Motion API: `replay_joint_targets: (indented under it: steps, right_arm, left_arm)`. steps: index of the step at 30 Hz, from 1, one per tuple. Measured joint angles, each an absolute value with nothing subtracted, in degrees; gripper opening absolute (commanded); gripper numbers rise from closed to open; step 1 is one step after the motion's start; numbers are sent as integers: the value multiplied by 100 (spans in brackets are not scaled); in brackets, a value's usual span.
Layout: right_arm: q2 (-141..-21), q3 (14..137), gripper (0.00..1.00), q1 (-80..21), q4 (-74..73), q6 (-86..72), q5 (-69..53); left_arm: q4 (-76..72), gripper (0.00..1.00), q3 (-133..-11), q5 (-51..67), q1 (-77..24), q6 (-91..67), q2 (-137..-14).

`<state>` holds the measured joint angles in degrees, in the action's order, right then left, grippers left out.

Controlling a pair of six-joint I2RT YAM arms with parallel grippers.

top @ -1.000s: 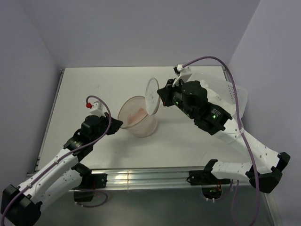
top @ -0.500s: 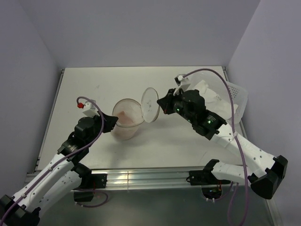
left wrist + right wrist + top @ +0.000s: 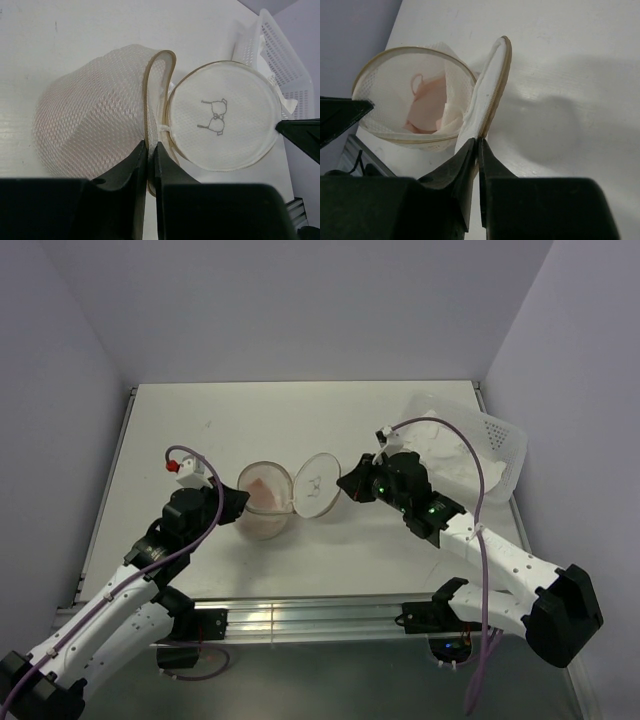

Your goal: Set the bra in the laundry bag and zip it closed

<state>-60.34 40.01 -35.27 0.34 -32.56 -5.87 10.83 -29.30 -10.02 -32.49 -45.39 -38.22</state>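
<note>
The laundry bag is held up over the table, mouth open, its whitish mesh side facing the left wrist camera. The pink bra lies inside it. The round lid, with a small dark bra outline, hangs open to the right, joined to the bag at one spot. My left gripper is shut on the beige rim band of the bag's near-left side. My right gripper is shut on the lid's zip edge, opposite the left gripper.
A clear perforated plastic bin stands at the back right, behind the right arm. The white table ends in a metal rail near the arm bases. Purple walls close in the left, right and back.
The bag has moved slightly leftward over the table. The lid, upright a second ago, has swung open to the right, and the right gripper has lowered with it.
</note>
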Motion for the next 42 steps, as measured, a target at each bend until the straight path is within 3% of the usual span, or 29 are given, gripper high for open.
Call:
replay_joint_targets:
  steps: [2, 7, 10, 12, 19, 23, 29, 32, 36, 42]
  right_arm:
    - [-6034, 3868, 22, -3509, 187, -3404, -635]
    - [-6060, 3623, 36, -3446, 270, -3669, -550]
    - [-6066, 3625, 52, -3326, 180, -3734, -349]
    - [-6062, 3660, 52, -3214, 113, -3699, -215]
    - [-6066, 4257, 51, -2521, -217, -3345, 377]
    - [-6423, 4755, 51, -1575, -292, -3157, 556]
    - [-8128, 6163, 53, -624, -856, -2718, 1352]
    - [-9004, 6825, 60, -268, -1223, -2449, 1656]
    - [-9802, 7358, 67, 266, -1728, -2169, 1879]
    - [-10648, 7883, 70, 945, -2351, -1865, 1846]
  left_arm:
    - [1085, 16, -2928, -1024, -3251, -4541, -3826]
    - [1094, 37, -2928, -1044, -3251, -4536, -3924]
    - [1125, 48, -2928, -1055, -3249, -4517, -3959]
    - [1144, 54, -2928, -1068, -3251, -4510, -3935]
    - [1293, 56, -3081, -1083, -3251, -4458, -3701]
    - [1483, 56, -3413, -1079, -3251, -4342, -3422]
    - [1623, 62, -4261, -893, -3251, -3787, -3055]
    - [1717, 64, -4602, -836, -3251, -3378, -2794]
    - [1726, 66, -4661, -838, -3251, -2958, -2423]
    - [1721, 64, -4536, -609, -3249, -2650, -2495]
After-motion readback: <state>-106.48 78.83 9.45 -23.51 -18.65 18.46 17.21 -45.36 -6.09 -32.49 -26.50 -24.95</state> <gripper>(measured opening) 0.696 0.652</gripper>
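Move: The left fingers hold the laundry bag by its left rim; the bag's middle is level ahead, about 5 cm right and 9 cm below. From the right hand, the white bra in the basket lies some 16 cm ahead, 33 cm right and 17 cm down; the bag's lid, pinched at its edge, is centred level ahead, 6 cm left. From the left hand that white bra is about 18 cm ahead, 56 cm right and 16 cm down. Open both grippers and let go of the bag's rim and lid, dipping each hand slightly. Then swing the right gripper some 36 cm right and 18 cm forward, into the basket, finally down towards the white bra, turning clockwise about 55 degrees and tipping fingers down. Raise the left gripper about 16 cm off the bag, easing back and tilting up. ##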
